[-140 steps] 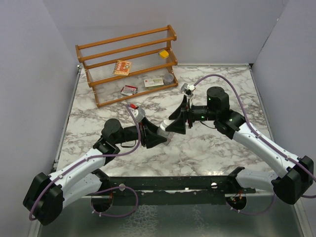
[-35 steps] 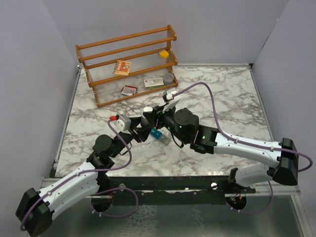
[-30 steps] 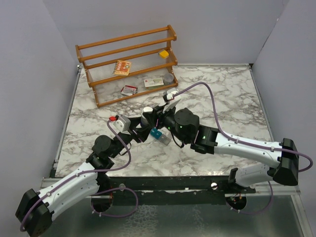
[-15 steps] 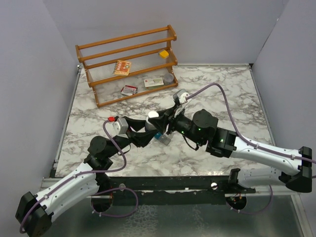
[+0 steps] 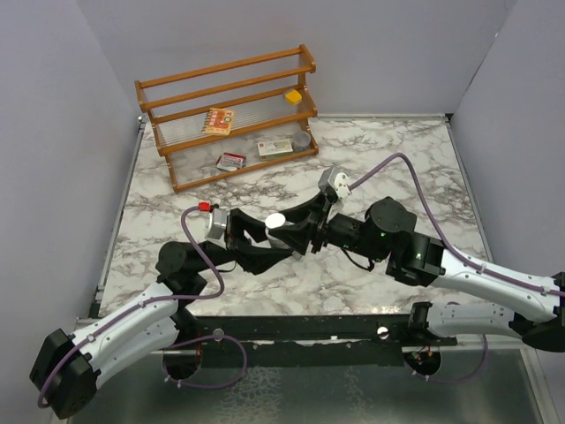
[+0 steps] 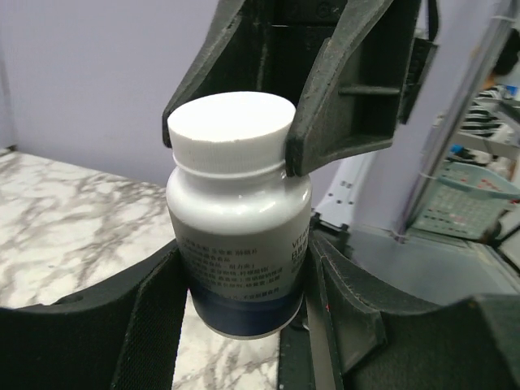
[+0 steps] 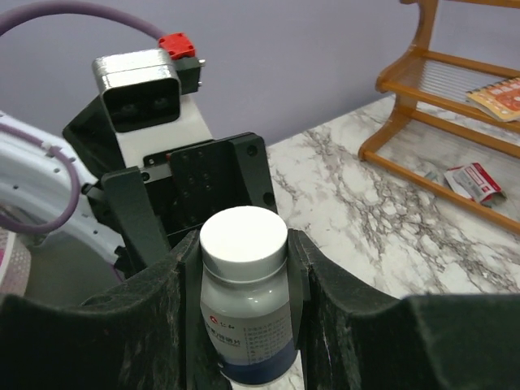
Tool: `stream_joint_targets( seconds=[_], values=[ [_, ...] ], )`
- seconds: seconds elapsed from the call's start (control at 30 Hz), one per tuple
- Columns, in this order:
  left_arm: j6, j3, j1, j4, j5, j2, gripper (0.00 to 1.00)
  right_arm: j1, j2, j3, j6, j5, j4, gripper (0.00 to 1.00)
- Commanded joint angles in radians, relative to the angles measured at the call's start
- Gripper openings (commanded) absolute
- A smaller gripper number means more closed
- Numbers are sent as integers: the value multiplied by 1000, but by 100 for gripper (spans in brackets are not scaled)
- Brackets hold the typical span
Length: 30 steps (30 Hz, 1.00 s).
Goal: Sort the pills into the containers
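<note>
A small greyish pill bottle (image 5: pixel 276 221) with a white cap is held above the marble table (image 5: pixel 397 168) between both arms. My left gripper (image 5: pixel 275 237) is shut on the bottle's body (image 6: pixel 240 236), a finger pad (image 6: pixel 154 317) on each side. My right gripper (image 5: pixel 288 223) comes from the opposite side and is shut on the white cap (image 7: pixel 244 236); its fingers (image 6: pixel 341 106) flank the cap in the left wrist view. The pills are not in view. The containers are hidden under the arms.
A wooden rack (image 5: pixel 229 115) stands at the back left of the table with a few packets, a yellow item (image 5: pixel 293 95) and a small round tin (image 5: pixel 302 139). Grey walls close in the left, back and right sides.
Both grippers have carried the bottle a little toward the near edge. The right arm has drawn back to the right. The teal containers seen below the bottle earlier are now covered.
</note>
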Motion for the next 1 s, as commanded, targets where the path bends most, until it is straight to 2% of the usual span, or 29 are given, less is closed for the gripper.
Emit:
stream_joint_targets(
  seconds=[0.0, 0.07, 0.17, 0.37, 0.53, 0.63, 0.7, 0.8, 0.93, 0.97],
  values=[
    [-142, 42, -18, 324, 269, 35, 0, 4, 14, 13, -15, -109, -48, 31],
    [-180, 40, -18, 390, 306, 46, 0, 5, 6, 15, -23, -107, -68, 31],
    [-186, 31, -17, 406, 304, 46, 0, 5, -19, 15, -29, -74, -104, 31],
    [-142, 10, -18, 362, 247, 31, 0, 4, -78, -15, -23, -7, -113, 25],
    [-107, 13, -18, 313, 218, 12, 0, 4, -95, -32, -15, 31, -107, 17],
    [-84, 15, -18, 277, 202, -8, 0, 4, -98, -39, -12, 39, -104, 18],
    [-77, 17, -18, 265, 199, -12, 0, 5, -92, -39, -10, 41, -105, 22],
    [-71, 19, -18, 251, 198, -8, 0, 5, -91, -39, -3, 54, -102, 37],
    [-41, 11, -18, 204, 178, -10, 0, 5, -119, -48, 7, 81, -97, 68],
    [-29, 11, -18, 182, 169, -10, 0, 5, -128, -53, 12, 84, -93, 82]
  ],
)
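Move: The white pill bottle stands upright in both hands, clear of the table. Its middle is roughly 1 cm above the left hand's finger point. From the right hand, which grips the cap end, the middle is about 2 cm below and roughly 1 cm to the left. The teal-and-grey pill case lies on the table, about 13 cm ahead of the left hand, straight out from it, and some 30 cm below. Back towards the bases, both hands carry the bottle together for about 4 cm, the left turning some 10 degrees clockwise and the right slightly counter-clockwise. The left then nearly stands, keeping its grip on the bottle's body, while the right draws slowly rightward by a centimetre or two. Only at the very end do the right fingers spread, ending their pinch on the cap end. ##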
